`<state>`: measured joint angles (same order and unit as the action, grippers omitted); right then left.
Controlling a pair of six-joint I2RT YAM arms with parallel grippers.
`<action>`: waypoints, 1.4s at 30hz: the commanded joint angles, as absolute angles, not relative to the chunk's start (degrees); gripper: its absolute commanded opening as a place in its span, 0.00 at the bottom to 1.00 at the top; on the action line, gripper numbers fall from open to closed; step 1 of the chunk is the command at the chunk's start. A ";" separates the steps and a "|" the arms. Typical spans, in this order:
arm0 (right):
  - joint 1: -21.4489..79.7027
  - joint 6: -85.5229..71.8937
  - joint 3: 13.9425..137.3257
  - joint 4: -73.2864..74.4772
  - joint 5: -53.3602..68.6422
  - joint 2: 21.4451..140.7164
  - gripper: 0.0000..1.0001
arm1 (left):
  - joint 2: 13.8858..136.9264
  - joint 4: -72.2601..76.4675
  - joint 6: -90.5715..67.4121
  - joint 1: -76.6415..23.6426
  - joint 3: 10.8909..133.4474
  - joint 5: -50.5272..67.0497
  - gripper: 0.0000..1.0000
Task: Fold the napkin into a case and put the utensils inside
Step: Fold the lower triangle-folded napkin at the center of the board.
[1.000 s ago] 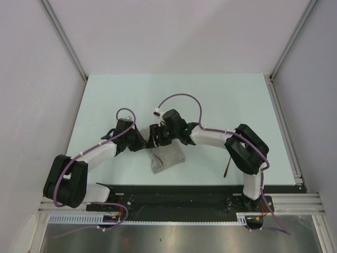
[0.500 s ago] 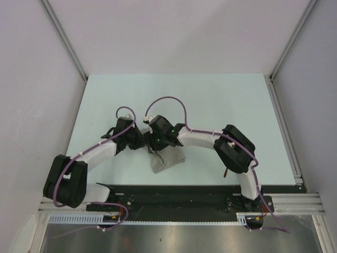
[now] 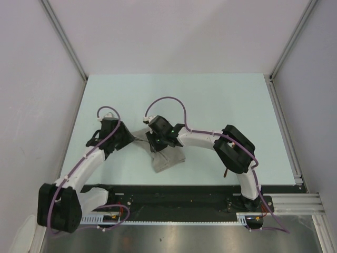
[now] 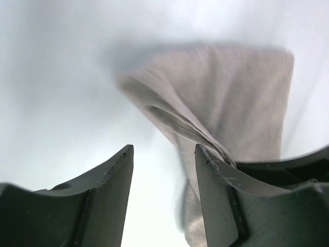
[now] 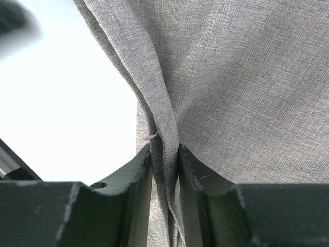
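The grey-beige napkin lies bunched and partly folded near the table's front middle. My right gripper hangs over its left end, shut on a raised fold of the cloth. In the right wrist view that fold is pinched between the fingers of the right gripper. My left gripper stands just left of the napkin, open and holding nothing. In the left wrist view the napkin lies ahead of the left gripper and runs past its right finger. A sliver of the copper fork peeks from under the right arm's elbow.
The pale table is walled by white panels at the left, back and right. A metal rail runs along its right edge. The black base plate of the arms sits at the near edge.
The left gripper has opened, let go of the napkin and drawn back to the left. The right gripper has closed on a fold of the napkin.
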<state>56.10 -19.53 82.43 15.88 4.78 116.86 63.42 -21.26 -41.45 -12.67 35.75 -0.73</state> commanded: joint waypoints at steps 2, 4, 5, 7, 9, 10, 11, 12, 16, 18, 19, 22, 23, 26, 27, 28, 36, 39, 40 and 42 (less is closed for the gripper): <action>55.72 -20.74 84.20 14.24 5.10 115.93 0.31 | 58.53 -27.42 -37.71 -6.16 37.44 -7.30 0.57; 55.46 -21.09 84.03 13.89 5.62 115.84 0.32 | 59.67 -27.16 -37.88 -3.71 37.18 -5.54 0.54; 55.28 -21.27 84.02 13.71 6.15 115.84 0.32 | 61.50 -26.81 -38.14 -3.00 37.09 -5.19 0.52; 55.20 -21.62 84.11 13.27 6.59 115.93 0.33 | 63.45 -25.93 -39.90 -1.33 36.83 -5.89 0.45; 55.20 -21.80 84.02 13.01 7.03 115.84 0.32 | 66.70 -24.00 -41.65 -0.27 36.48 -5.89 0.35; 55.28 -21.97 84.02 13.01 7.12 115.84 0.33 | 68.01 -23.04 -42.10 1.56 36.30 -5.45 0.32; 55.28 -21.97 83.85 12.92 7.21 115.75 0.33 | 70.38 -20.94 -42.62 2.19 36.47 -4.23 0.29; 55.28 -21.97 83.85 13.09 7.12 115.40 0.33 | 72.05 -20.22 -42.63 2.55 36.82 -1.70 0.25; 55.20 -22.15 83.41 12.83 7.21 114.79 0.33 | 79.09 -18.72 -42.54 2.72 39.90 -3.08 0.27; 55.11 -22.06 83.41 12.57 7.29 114.70 0.32 | 82.68 -17.59 -42.45 2.72 41.04 -1.15 0.27; 55.11 -22.06 83.50 12.48 7.38 114.87 0.31 | 83.57 -15.05 -42.45 2.55 40.78 2.34 0.27; 54.58 -22.59 83.50 12.04 8.52 115.31 0.16 | 85.25 -11.88 -42.89 2.20 40.25 5.61 0.25; 54.49 -22.76 83.50 11.87 8.53 115.40 0.13 | 85.43 -11.69 -42.89 1.85 40.51 5.62 0.25; 54.23 -23.11 83.15 11.60 8.88 115.40 0.09 | 85.69 -10.64 -43.15 0.79 40.87 7.20 0.23; 54.14 -23.38 82.80 11.51 8.88 115.31 0.09 | 85.69 -10.37 -43.15 0.36 40.96 7.64 0.22; 54.05 -23.64 82.62 11.43 9.05 115.14 0.08 | 85.26 -10.28 -43.15 0.44 41.04 7.99 0.22; 52.56 -25.22 79.28 8.97 11.07 113.82 0.06 | 81.92 -9.93 -45.88 -4.91 41.66 10.10 0.21; 52.03 -25.93 77.70 7.91 12.12 113.29 0.07 | 81.30 -9.32 -47.11 -6.41 42.01 10.20 0.21; 51.86 -26.10 77.17 6.78 12.65 113.03 0.07 | 81.21 -9.23 -47.46 -6.85 42.36 10.11 0.21; 51.24 -26.98 75.85 5.98 13.88 112.59 0.08 | 81.91 -9.14 -47.81 -7.73 43.24 10.19 0.21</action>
<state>52.27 -25.30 77.54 9.72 11.27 116.68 83.13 -11.29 -45.56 -5.98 40.18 8.80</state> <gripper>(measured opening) 0.082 0.210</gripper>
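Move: The napkin's loose outer-left corner lies about 4 cm ahead of the left hand, 1 cm to its left and roughly 5 cm below. The napkin's raised fold, already between the right fingers, is some 9 cm to the left hand's right, 2 cm back and 4 cm lower. From the right hand, the napkin's near tip is about 9 cm back, 3 cm to the right and 3 cm down. The napkin's loose left corner is worked from outside: the left hand swings about 8 cm left, sinks with its fingers narrowing, goes some 4 cm forward, then sweeps back right, rising a little, its fingertips coming against the corner and pushing it inward. The right hand keeps the fold, squeezes its fingers together on it, and finally eases down slightly. ##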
